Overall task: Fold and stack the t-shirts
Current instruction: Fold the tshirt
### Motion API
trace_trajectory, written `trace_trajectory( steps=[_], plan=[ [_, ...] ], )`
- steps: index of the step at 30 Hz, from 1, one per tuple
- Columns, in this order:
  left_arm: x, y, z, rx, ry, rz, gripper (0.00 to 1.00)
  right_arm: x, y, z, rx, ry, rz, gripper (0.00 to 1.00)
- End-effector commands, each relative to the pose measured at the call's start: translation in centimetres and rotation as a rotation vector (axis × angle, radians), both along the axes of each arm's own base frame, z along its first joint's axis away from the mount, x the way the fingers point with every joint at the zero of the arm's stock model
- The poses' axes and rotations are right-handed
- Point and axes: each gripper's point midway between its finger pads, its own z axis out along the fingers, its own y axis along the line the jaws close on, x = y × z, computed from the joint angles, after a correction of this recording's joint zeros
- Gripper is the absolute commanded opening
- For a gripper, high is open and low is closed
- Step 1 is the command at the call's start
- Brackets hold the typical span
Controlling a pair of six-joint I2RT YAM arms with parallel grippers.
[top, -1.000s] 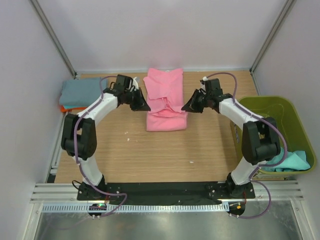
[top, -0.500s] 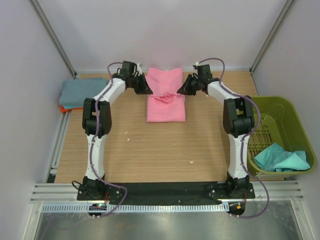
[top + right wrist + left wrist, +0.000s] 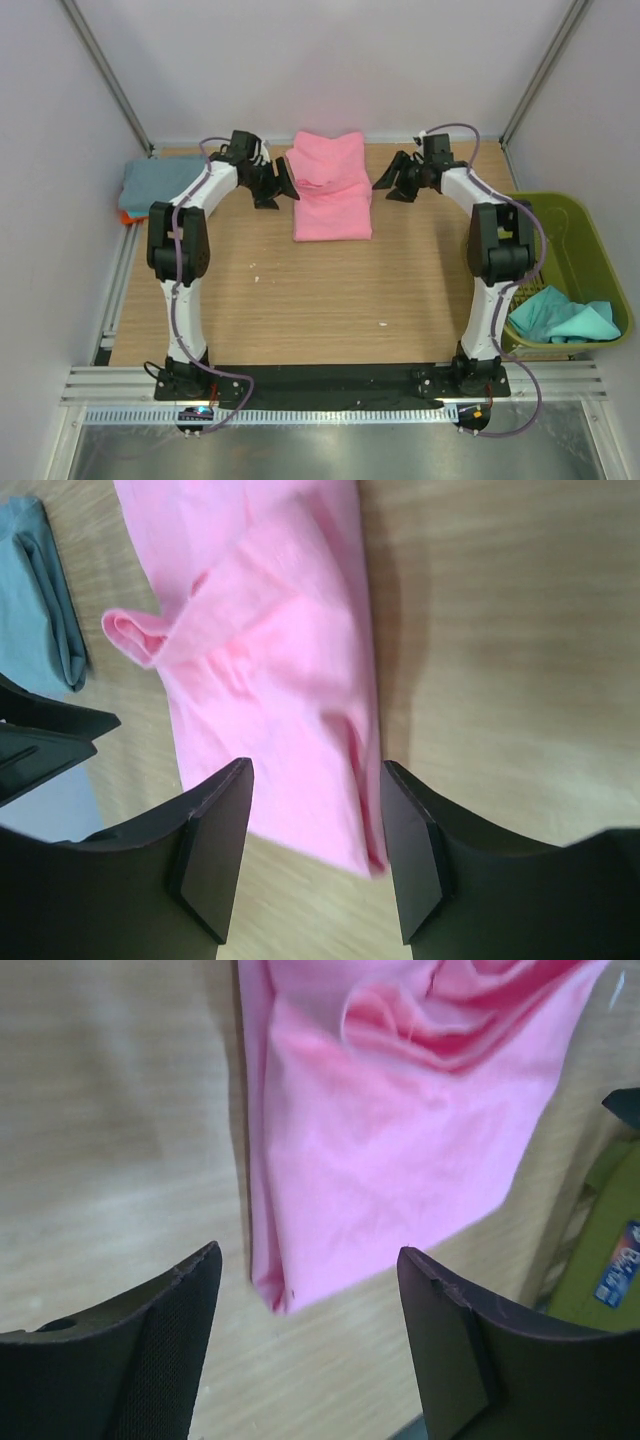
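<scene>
A bright pink t-shirt (image 3: 331,190) lies folded into a narrow rectangle at the back middle of the table, its upper layer rumpled. My left gripper (image 3: 277,186) is just off its left edge and stands open, holding nothing. In the left wrist view the pink t-shirt (image 3: 390,1130) has its corner just beyond the open gripper (image 3: 310,1255). My right gripper (image 3: 392,186) is just off the right edge, also open. In the right wrist view the shirt's corner (image 3: 270,660) lies beyond the open gripper (image 3: 315,770). A grey-blue t-shirt (image 3: 160,183) sits folded on an orange one (image 3: 127,216) at the far left.
An olive-green basket (image 3: 530,198) stands at the table's right edge with a crumpled teal t-shirt (image 3: 562,318) in it. Walls close in the back and both sides. Bare wood lies between the pink shirt and the arm bases.
Both grippers carried the pink shirt's fold toward the back, then opened and let it go. They now sit a little outward from the cloth, and the folded layer rests on the shirt.
</scene>
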Motion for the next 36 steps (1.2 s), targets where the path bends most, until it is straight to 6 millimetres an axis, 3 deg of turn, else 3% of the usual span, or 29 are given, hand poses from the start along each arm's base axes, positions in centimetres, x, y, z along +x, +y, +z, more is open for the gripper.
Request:
trace_trajectory(
  steps=[1,3,4,9,14,26,36],
  plan=[
    [-4.7,0.4,2.2,-0.065,0.066,-0.045,0.72,-5.4,-1.0,2.1,0.038,0.044,0.035,0.59],
    [-6.0,0.0,2.1,-0.102,0.099,-0.051,0.73,-7.7,-0.8,1.0,0.059,0.1,0.041,0.59],
    [-7.0,0.1,1.0,-0.102,0.136,-0.046,0.73,-9.3,-0.6,0.0,0.084,0.131,0.046,0.59],
    [-7.7,-0.2,-0.9,-0.133,0.199,-0.029,0.75,-12.4,-0.4,-3.1,0.128,0.217,0.03,0.59],
    [-7.3,-0.3,-2.2,-0.127,0.222,-0.018,0.75,-12.7,-0.1,-4.7,0.139,0.258,0.036,0.59],
    [-7.9,-2.2,-4.9,-0.151,0.305,-0.016,0.72,-10.9,0.7,-6.2,0.159,0.273,0.013,0.59],
    [-7.5,-2.8,-5.8,-0.146,0.315,-0.013,0.71,-11.3,2.0,-7.2,0.164,0.311,0.037,0.59]
  ],
)
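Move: The folded t-shirt's near-left corner lies about 9 cm back from the left hand, 3 cm to its right and 7 cm below. From the right hand, the near-right corner is some 12 cm back, 3 cm left and 8 cm below. The shirt's far end lies about 17 cm ahead of the left hand and 10 cm to its right; from the right hand it is roughly 14 cm ahead and 12 cm left. Back towards the base and then down, both hands sweep with open fingers alongside the shirt to its two near corners. The left travels about 8 cm back, sinks 5 and edges a little right; the right swings some 14 cm back while sinking 6, then creeps forward about 3 cm. Both tip their fingers nearly 20 degrees steeper, ending around the corners without closing. ##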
